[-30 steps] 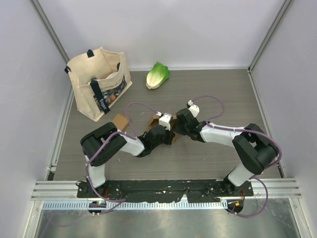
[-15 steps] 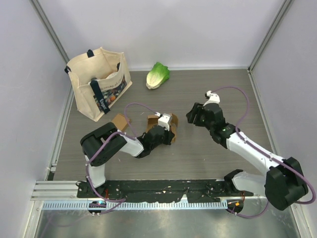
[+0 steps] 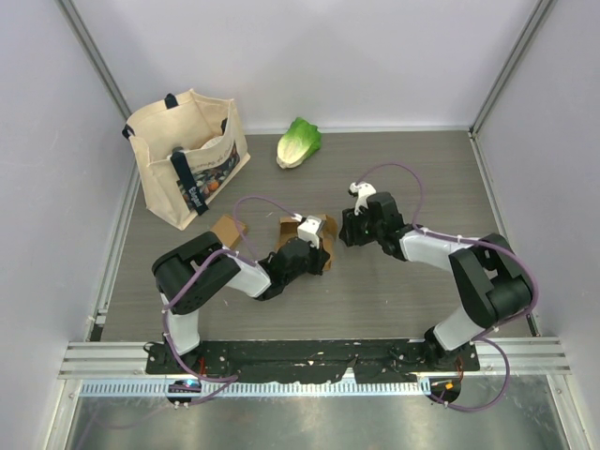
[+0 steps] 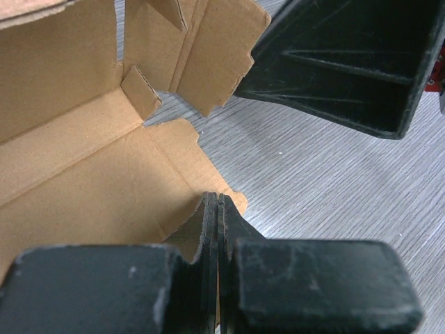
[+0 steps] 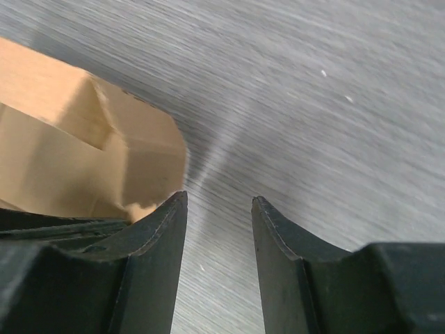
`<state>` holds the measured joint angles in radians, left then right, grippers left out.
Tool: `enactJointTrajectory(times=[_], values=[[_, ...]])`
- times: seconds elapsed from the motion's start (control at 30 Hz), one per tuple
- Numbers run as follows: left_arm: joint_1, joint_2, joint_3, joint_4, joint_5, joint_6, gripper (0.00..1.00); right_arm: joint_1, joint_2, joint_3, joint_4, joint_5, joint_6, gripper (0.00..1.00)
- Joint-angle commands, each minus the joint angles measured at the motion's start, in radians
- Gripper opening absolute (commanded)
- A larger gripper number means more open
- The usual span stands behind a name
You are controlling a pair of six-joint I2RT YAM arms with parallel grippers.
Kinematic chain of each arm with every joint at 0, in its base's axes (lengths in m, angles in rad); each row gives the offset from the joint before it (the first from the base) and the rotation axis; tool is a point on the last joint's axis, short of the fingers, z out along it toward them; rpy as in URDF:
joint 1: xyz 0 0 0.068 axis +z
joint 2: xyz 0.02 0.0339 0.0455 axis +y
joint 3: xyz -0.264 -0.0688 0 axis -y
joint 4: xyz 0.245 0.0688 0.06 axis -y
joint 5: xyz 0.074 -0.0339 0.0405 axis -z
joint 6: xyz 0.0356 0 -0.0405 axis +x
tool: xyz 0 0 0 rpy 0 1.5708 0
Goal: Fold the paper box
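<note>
The paper box point(image 3: 287, 228) is brown cardboard, lying opened out mid-table with one flap point(image 3: 228, 228) spread to the left. In the left wrist view its inner panels point(image 4: 83, 188) fill the left side. My left gripper point(image 4: 219, 196) is shut with its tips on the edge of a box panel, low over the box's right end point(image 3: 317, 248). My right gripper point(image 3: 344, 232) hovers just right of the box, open, with only bare table between its fingers point(image 5: 219, 200). A rounded box corner point(image 5: 90, 153) lies left of its left finger. One right finger point(image 4: 348, 62) shows in the left wrist view.
A cream tote bag point(image 3: 187, 155) with dark straps stands at the back left with items inside. A green lettuce head point(image 3: 298, 142) lies at the back centre. White walls with metal posts enclose the wooden table point(image 3: 403, 178).
The right arm swung out to the right away from the box, then came back to its right side with its jaws opened wider. The left gripper and box stayed put.
</note>
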<state>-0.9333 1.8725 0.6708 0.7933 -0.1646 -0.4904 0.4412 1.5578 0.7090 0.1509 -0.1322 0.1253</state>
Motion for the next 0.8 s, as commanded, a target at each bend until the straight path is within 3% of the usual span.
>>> enactJointTrajectory(times=[0.0, 0.4, 0.77], values=[[0.007, 0.011, -0.036, -0.036, -0.009, 0.016, 0.0, 0.005, 0.025, 0.069, 0.115, -0.164, -0.121, 0.47], [0.005, 0.008, -0.039, -0.031, -0.01, 0.019, 0.0, 0.034, 0.087, 0.083, 0.18, -0.325, -0.174, 0.46], [0.007, 0.01, -0.04, -0.025, -0.006, 0.019, 0.0, 0.074, 0.122, 0.095, 0.294, -0.207, -0.196, 0.47]])
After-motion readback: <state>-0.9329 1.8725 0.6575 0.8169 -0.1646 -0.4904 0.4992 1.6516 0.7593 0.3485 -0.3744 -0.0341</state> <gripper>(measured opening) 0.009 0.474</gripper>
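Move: The box's right corner flap stands about 4 cm to the right hand's left and 1 cm ahead, its middle 1 cm lower. The box's back wall is some 11 cm left of that hand and 2 cm ahead; the box floor is about 10 cm left, 5 cm back and 4 cm lower. From the left hand the flap lies roughly 8 cm ahead, 1 cm right and 2 cm higher. Right hand pushes the flap left about 6.5 cm, rising 2 and turning 20 degrees counter-clockwise; left holds the floor. ##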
